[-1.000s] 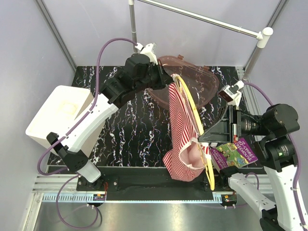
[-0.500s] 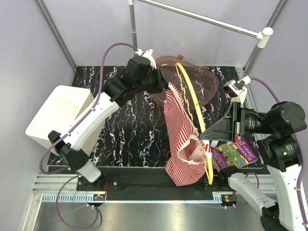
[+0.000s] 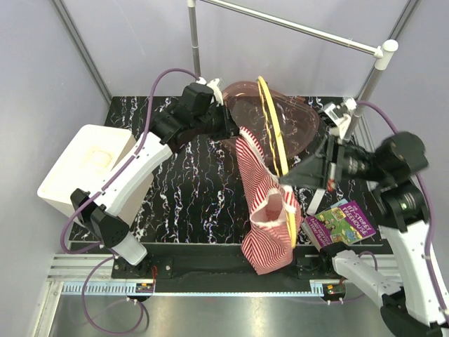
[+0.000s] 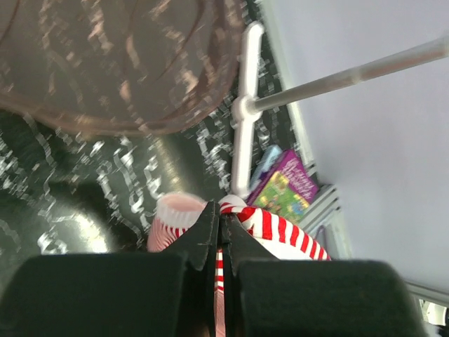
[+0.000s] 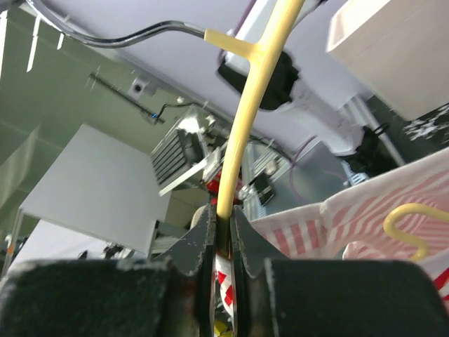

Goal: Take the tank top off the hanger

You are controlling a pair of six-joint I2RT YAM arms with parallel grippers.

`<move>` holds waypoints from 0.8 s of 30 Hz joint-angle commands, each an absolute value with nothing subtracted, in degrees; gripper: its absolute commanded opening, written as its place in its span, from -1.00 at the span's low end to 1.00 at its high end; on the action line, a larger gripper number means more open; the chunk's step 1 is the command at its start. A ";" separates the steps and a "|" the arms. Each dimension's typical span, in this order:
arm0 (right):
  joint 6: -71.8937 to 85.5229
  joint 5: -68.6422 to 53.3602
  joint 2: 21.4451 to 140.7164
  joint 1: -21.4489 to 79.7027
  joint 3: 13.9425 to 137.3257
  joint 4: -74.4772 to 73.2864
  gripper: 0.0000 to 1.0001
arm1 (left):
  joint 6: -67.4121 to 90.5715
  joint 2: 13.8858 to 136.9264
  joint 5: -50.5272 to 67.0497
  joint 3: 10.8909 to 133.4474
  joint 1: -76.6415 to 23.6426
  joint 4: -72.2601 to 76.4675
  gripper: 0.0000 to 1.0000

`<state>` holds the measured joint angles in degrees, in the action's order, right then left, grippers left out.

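The red-and-white striped tank top [image 3: 263,193] hangs in the air over the table's middle. My left gripper [image 3: 233,130] is shut on its upper edge; in the left wrist view the striped cloth [image 4: 284,228] sits pinched between the jaws [image 4: 221,221]. The yellow hanger [image 3: 272,123] stands on edge beside the garment, its upper part bare, its lower end [image 3: 290,235] still against the cloth near an armhole. My right gripper [image 3: 286,180] is shut on the hanger's bar [image 5: 256,91], jaws [image 5: 223,219] closed around it. The silver hook [image 5: 126,35] shows at the upper left.
A translucent pink bowl [image 3: 295,119] lies at the back of the black marbled table [image 3: 175,189]. A white box [image 3: 84,168] stands at the left. A purple picture book [image 3: 347,225] lies at the front right. A grey rail [image 3: 295,28] runs overhead at the back.
My left gripper has moved down and slightly left, pulling the tank top's upper edge off the hanger. My right gripper has lifted the hanger back and up, so more of its bar is bare.
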<state>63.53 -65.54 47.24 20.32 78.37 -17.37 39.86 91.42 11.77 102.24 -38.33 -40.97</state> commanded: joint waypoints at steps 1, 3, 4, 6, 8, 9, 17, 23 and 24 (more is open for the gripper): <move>53.19 -56.36 54.75 21.00 79.63 -19.48 -1.00 | 37.27 87.10 11.43 99.76 -37.00 -40.43 -1.00; 50.46 -52.06 57.20 21.01 79.63 -21.08 -1.00 | 37.00 86.40 11.60 99.75 -36.39 -40.52 -1.00; 49.49 -49.94 57.74 20.92 79.80 -23.36 -1.00 | 37.00 86.31 11.86 100.10 -36.13 -40.60 -1.00; 47.90 -43.64 58.97 20.92 80.59 -24.87 -1.00 | 37.18 86.31 12.13 100.54 -35.42 -40.87 -1.00; 47.64 -38.87 59.59 20.92 81.29 -26.80 -1.00 | 37.26 86.83 12.22 101.77 -34.55 -41.65 -0.96; 47.72 -35.45 60.20 21.00 81.47 -27.15 -1.00 | 37.27 87.53 12.30 102.39 -34.28 -42.10 -0.93; 43.60 -20.93 65.38 21.00 85.68 -34.88 -1.00 | 32.45 88.60 14.15 110.13 -32.52 -47.29 0.20; 44.81 -21.53 66.44 21.01 87.80 -36.03 -1.00 | 26.11 79.39 23.20 99.69 -37.06 -41.16 0.33; 45.35 -22.75 66.62 20.92 87.72 -36.04 -1.00 | 25.58 78.23 23.38 97.84 -38.66 -39.74 0.32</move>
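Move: The left hand pinches the freed strap of the tank top, and the right hand grips one arm of the hanger. From the left hand, the hanger's middle is about 16 cm back, 11 cm right and 16 cm higher; the tank top's body sags some 20 cm back, 9 cm right and slightly below. From the right hand, that strap lies about 25 cm ahead, 12 cm left and 16 cm lower, with the body roughly 4 cm ahead, 3 cm left and 19 cm below. Forward and down, the right hand swings the still-gripped hanger about 21 cm out and 11 cm lower towards the left hand, yawing some 40 degrees clockwise. The left hand first eases left and dips slightly, then rises as its fingers open wide, letting go of the freed strap and drawing back a little at the end. ##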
